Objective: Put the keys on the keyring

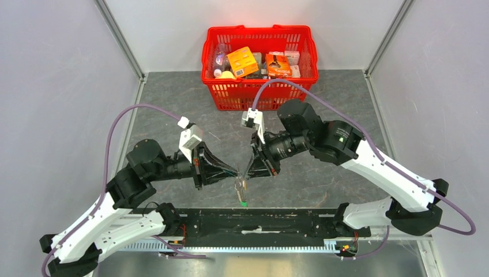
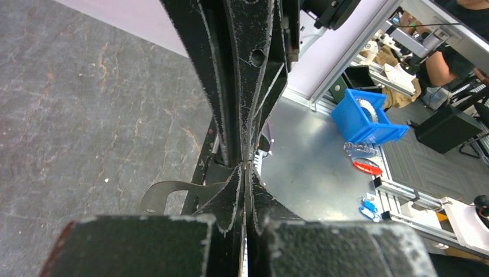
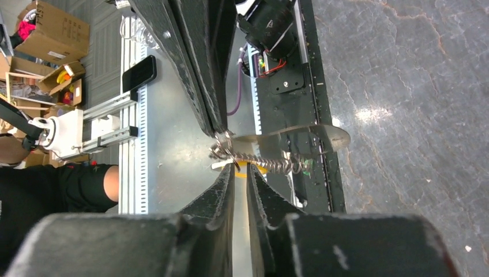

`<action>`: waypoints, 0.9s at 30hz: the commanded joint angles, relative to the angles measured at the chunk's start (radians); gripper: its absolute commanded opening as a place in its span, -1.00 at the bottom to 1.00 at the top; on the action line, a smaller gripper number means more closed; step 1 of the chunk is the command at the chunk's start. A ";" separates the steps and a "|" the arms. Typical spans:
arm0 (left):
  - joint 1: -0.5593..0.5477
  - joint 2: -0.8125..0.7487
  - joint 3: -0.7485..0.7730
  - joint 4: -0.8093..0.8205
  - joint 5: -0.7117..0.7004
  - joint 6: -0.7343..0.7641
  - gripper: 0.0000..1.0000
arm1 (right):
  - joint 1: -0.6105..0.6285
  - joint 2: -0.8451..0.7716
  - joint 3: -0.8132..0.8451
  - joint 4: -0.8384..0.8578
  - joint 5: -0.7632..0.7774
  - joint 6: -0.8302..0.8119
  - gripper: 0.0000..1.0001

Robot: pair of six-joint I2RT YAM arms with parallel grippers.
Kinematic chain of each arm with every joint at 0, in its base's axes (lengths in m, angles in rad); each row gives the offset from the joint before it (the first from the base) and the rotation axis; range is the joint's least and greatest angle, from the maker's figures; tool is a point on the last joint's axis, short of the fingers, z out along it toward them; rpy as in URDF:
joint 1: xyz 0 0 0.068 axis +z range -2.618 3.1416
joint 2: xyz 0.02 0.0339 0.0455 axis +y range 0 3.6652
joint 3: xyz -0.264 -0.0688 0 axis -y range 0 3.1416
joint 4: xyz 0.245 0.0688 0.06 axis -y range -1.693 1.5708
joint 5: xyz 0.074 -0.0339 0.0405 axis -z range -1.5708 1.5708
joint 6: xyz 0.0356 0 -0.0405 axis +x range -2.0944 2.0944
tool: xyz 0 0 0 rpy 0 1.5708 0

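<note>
Over the near middle of the table my two grippers meet tip to tip. The left gripper (image 1: 235, 172) (image 2: 245, 164) is shut; in the right wrist view its fingers (image 3: 202, 69) come down from the top and pinch one end of the keyring (image 3: 259, 161), a grey wire loop whose coiled stretch runs sideways. The right gripper (image 3: 239, 168) (image 1: 247, 171) stands just below that coil with a narrow gap between its fingertips and nothing in it. A yellow key head (image 3: 256, 168) shows behind the coil and a green one (image 3: 307, 167) at its far end. In the top view the keys (image 1: 243, 195) dangle under the grippers.
A red basket (image 1: 259, 95) full of packets stands at the back of the table. The black base rail (image 1: 259, 222) runs along the near edge under the keys. A blue bin (image 2: 366, 118) sits off the table beyond the rail.
</note>
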 commanded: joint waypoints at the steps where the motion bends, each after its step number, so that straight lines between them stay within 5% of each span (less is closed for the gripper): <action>1: -0.003 -0.010 0.001 0.173 0.049 -0.069 -0.95 | 0.001 -0.071 0.017 -0.034 0.017 -0.011 -0.42; 6: -0.003 -0.014 -0.023 0.218 0.054 -0.101 -0.95 | 0.001 -0.125 0.034 -0.044 0.071 -0.019 -0.14; 19: -0.003 -0.011 -0.063 0.303 0.034 -0.175 -0.95 | 0.000 -0.122 0.069 0.010 0.045 -0.069 -0.12; 23: -0.003 -0.010 -0.026 0.233 -0.002 -0.154 -0.96 | 0.001 -0.127 0.007 0.011 0.147 -0.054 -0.17; 27: -0.003 -0.077 -0.036 0.125 -0.060 -0.120 -0.95 | 0.001 -0.233 -0.254 0.147 0.147 0.045 -0.19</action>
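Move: The keyring hangs from the left gripper's shut tips, its middle some 4 cm below them and 1 cm back. The yellow key is 2 cm to that hand's right, 1 cm back and 3 cm down; the green key hangs lowest, about 9 cm below, 2 cm back and 1 cm to the right. From the right hand the yellow key lies right at the tips, 2 cm below and 1 cm back; the keyring's middle is 3 cm left, level front to back and 4 cm down. Open the right gripper from nearly shut to a bit under half, clear of the yellow key, and draw it about 4 cm to the right and up away from the left gripper; then let it sink 2 cm and ease forward. Meanwhile raise the left gripper some 3 cm with its fingers kept shut, tipping them up about 10 degrees. ##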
